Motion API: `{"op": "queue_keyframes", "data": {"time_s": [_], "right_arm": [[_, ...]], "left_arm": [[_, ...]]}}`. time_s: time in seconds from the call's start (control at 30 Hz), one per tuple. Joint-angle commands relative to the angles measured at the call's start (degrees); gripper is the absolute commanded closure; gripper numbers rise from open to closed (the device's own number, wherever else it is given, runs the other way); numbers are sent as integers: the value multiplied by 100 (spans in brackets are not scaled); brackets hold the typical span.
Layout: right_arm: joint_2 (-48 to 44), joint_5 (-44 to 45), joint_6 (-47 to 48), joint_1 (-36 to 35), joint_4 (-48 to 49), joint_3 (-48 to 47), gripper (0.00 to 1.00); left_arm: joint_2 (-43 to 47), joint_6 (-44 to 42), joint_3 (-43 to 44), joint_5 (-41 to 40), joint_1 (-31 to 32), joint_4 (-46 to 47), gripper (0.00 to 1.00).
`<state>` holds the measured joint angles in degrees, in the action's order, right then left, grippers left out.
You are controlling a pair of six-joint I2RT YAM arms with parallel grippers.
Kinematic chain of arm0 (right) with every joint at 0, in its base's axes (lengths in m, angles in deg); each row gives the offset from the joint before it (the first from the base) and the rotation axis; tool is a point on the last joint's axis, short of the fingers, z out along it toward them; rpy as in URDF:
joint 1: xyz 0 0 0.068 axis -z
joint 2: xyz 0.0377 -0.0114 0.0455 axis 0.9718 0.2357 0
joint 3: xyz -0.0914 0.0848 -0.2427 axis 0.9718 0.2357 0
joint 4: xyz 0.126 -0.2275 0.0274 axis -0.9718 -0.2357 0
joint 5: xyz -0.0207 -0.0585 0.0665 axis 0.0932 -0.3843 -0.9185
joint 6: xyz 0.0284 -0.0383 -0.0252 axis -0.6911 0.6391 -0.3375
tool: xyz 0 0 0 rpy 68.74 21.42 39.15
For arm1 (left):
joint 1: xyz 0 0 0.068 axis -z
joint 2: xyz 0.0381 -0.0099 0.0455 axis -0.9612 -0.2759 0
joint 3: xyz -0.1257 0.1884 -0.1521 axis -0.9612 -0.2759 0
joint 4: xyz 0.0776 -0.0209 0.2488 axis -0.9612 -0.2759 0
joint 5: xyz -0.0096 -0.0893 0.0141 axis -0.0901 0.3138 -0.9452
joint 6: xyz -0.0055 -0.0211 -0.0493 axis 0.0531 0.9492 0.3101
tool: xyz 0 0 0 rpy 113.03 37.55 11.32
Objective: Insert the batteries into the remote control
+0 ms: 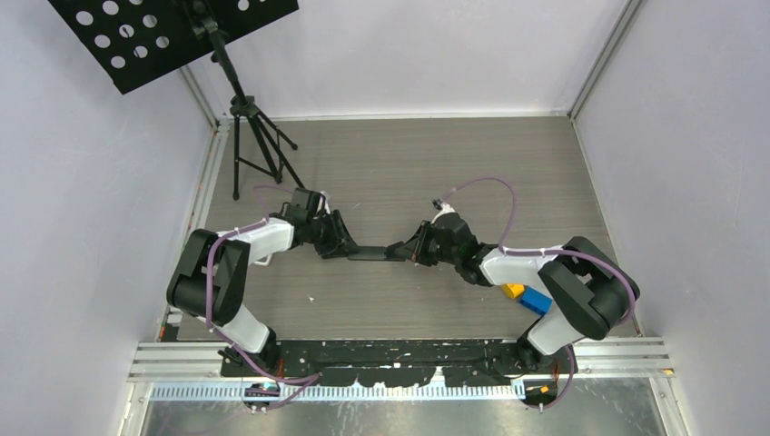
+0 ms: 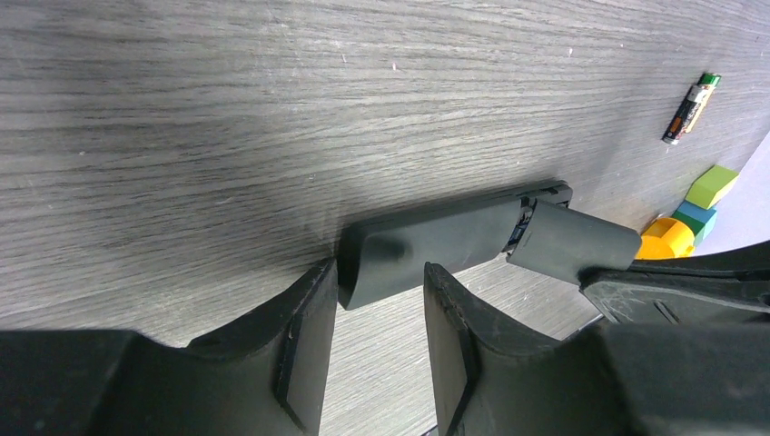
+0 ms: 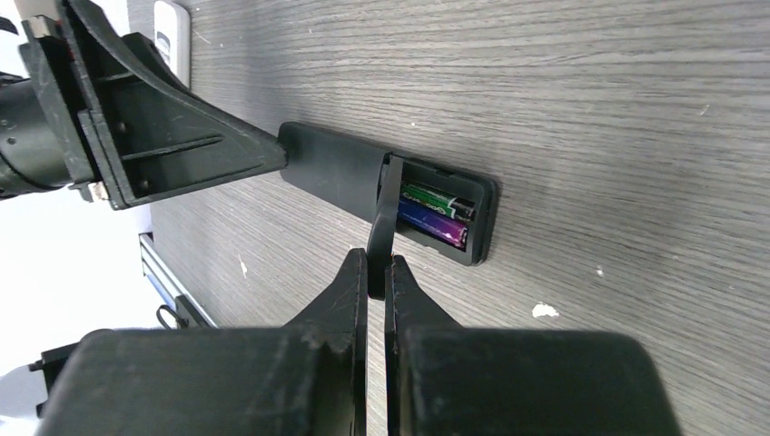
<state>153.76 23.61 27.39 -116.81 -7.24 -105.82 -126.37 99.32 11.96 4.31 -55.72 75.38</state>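
Observation:
The black remote control [image 1: 372, 253] lies in the middle of the table. My left gripper [image 2: 380, 277] is partly open at its near end, one fingertip on each side. At the other end the compartment is uncovered, and two batteries lie inside, a dark green one [image 3: 438, 201] and a purple one [image 3: 432, 224]. My right gripper [image 3: 377, 263] is shut on the thin black battery cover [image 3: 386, 213], which stands on edge at the compartment's inner end. A third battery, gold-and-black [image 2: 690, 107], lies loose on the table beyond the remote.
Green [image 2: 713, 186], blue [image 2: 695, 219] and orange [image 2: 667, 238] toy blocks sit by the right arm's base. A black music stand on a tripod [image 1: 259, 150] stands at the back left. White walls close in the table on three sides.

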Motion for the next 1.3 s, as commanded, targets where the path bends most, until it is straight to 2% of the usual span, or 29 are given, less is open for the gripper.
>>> {"op": "queue_keyframes", "data": {"time_s": [0.0, 0.33, 0.5, 0.57, 0.7, 1.07, 1.27], "right_arm": [[147, 31, 73, -17, 236, -66, 100], [466, -21, 37, -16, 350, -111, 98], [431, 33, -62, 24, 184, -91, 77], [334, 100, -90, 51, 55, -63, 64], [86, 249, -5, 104, -291, -78, 54], [-54, 542, 212, 184, -1052, -266, 48], [146, 554, 320, 189, -1110, -486, 49]], "left_arm": [[36, -180, 66, -273, -6, -243, 58], [29, -180, 57, -207, -7, -226, 58], [49, -185, 65, -217, -7, -239, 58], [49, -189, 66, -224, -7, -246, 58], [37, -211, 90, -259, -16, -281, 58], [58, -261, 118, -307, -33, -363, 58], [106, -350, 136, -402, -33, -512, 58]]}}
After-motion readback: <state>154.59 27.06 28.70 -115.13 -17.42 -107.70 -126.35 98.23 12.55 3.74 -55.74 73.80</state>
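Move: With my right hand I hold the battery cover by its raised end, its other edge already at the remote's bay. The bay's middle is about 2 cm to the left and 4 cm below. A spare battery lies some 11 cm right and 3 cm farther out, the yellow block about 22 cm right and 8 cm nearer me. From my left hand, at the remote's far end, the bay is roughly 10 cm right, level fore and aft, 2 cm lower. I lower my right hand about 1 cm to swing the cover's raised end down onto the bay, pause briefly, then open the fingers to about half and let the cover go. As they open I sink some 2 cm more and slide off to the right by nearly 3 cm, past the remote's end, tilting roughly 10 degrees. My left hand stays put, its part-open fingers still around the remote's other end. ##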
